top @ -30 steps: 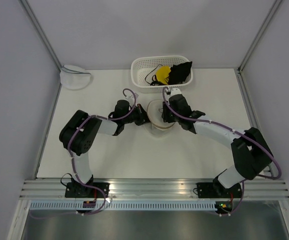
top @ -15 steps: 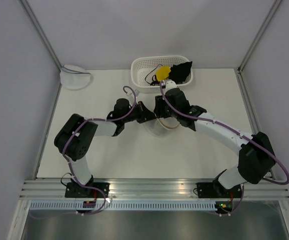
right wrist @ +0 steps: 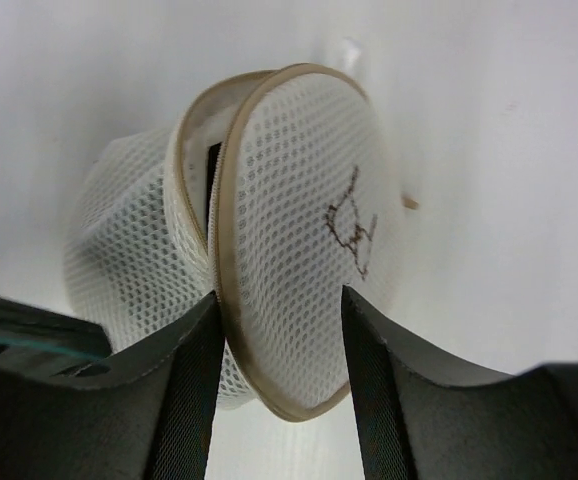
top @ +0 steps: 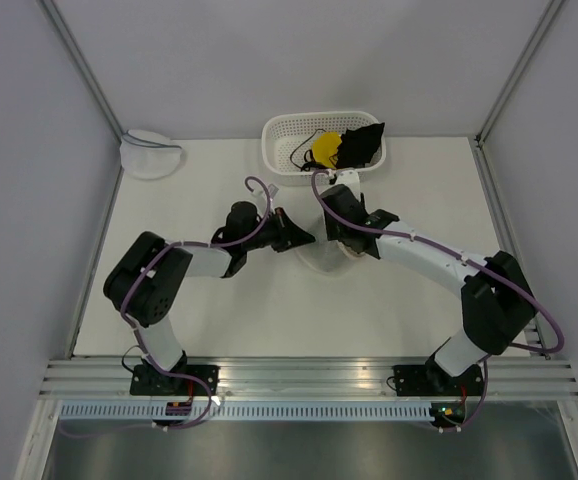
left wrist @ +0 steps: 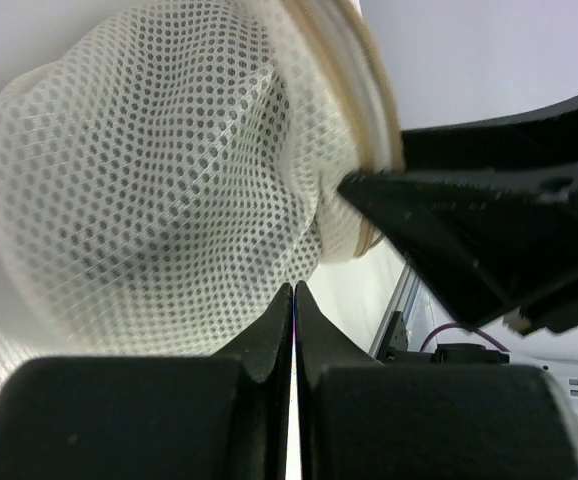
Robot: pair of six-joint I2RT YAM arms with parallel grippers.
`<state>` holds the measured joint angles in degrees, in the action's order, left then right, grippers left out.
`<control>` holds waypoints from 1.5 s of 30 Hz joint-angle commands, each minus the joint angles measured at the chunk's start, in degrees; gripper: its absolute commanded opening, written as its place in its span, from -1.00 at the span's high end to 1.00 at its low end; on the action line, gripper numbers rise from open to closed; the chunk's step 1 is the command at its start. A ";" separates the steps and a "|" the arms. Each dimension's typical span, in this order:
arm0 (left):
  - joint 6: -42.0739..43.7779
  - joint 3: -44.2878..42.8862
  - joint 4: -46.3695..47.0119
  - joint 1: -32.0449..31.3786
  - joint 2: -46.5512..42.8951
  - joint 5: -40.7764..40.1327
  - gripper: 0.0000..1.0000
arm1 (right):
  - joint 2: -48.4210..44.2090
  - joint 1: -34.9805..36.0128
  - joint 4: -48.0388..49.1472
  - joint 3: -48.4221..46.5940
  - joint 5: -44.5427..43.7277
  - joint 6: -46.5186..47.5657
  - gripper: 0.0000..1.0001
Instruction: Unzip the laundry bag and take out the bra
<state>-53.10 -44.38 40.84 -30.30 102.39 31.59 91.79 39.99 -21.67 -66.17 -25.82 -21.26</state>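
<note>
The laundry bag (right wrist: 299, 230), white mesh with a tan rim, stands on edge with its zip gaping and a narrow dark gap showing inside. In the top view only a bit of the laundry bag (top: 321, 262) shows beneath both grippers. My left gripper (left wrist: 294, 288) is shut, its tips pinching the mesh at the bag's side; from above the left gripper (top: 307, 238) points right. My right gripper (right wrist: 279, 295) is open, its fingers astride the tan-rimmed flap without squeezing it; from above the right gripper (top: 336, 246) is over the bag. The black bra (top: 361, 146) lies in the basket.
A white slotted basket (top: 281, 128) at the back also holds a yellow round item (top: 326, 149). A second white pouch with a grey-blue rim (top: 149, 153) lies at the back left corner. Metal frame posts stand at the table's back corners.
The right gripper's jaws have widened around the flap and its arm has shifted. The bag, already raised between the grippers before, has stayed in about the same place. The left gripper stayed shut.
</note>
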 commanded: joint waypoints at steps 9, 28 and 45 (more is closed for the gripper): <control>2.74 3.77 0.64 -0.19 -2.11 -0.92 0.95 | -7.86 -2.02 -5.48 0.17 -17.41 -0.72 -0.12; 3.79 3.69 -2.95 -0.63 -8.86 -1.53 0.44 | -16.10 -13.53 4.07 8.33 -7.79 2.71 -0.04; 19.87 -25.12 -43.64 -9.33 -5.72 -21.81 -0.59 | -6.89 -14.59 4.88 7.90 -7.58 1.74 0.53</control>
<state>-38.70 -65.80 9.37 -39.13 93.12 17.37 84.66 25.96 -17.21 -56.14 -32.18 -19.16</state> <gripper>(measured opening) 0.794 0.279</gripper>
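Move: Just to the right of the left hand's shut fingers lies the laundry bag, its middle about 5 cm to that side, level in reach and some 5 cm below. From the right hand, whose parted fingers straddle the lid's rim, the lid's middle is about 2 cm ahead and 3 cm down, and the bag's middle about 3 cm to the left and 5 cm down. The white basket stands some 24 cm ahead of the left hand and 3 cm to its right. Sweeping right by about 16 cm and turning clockwise, the right hand rises about 5 cm with the lid between its parted fingers, then eases back left, sinks again and narrows its fingers to pinch the rim. Meanwhile the left hand stays shut at the bag's edge, drawing slightly back and down, then opens wide, climbs off about 12 cm, tipping its fingers upward and drifting right, and finally comes forward over the opening as it starts to sink. ##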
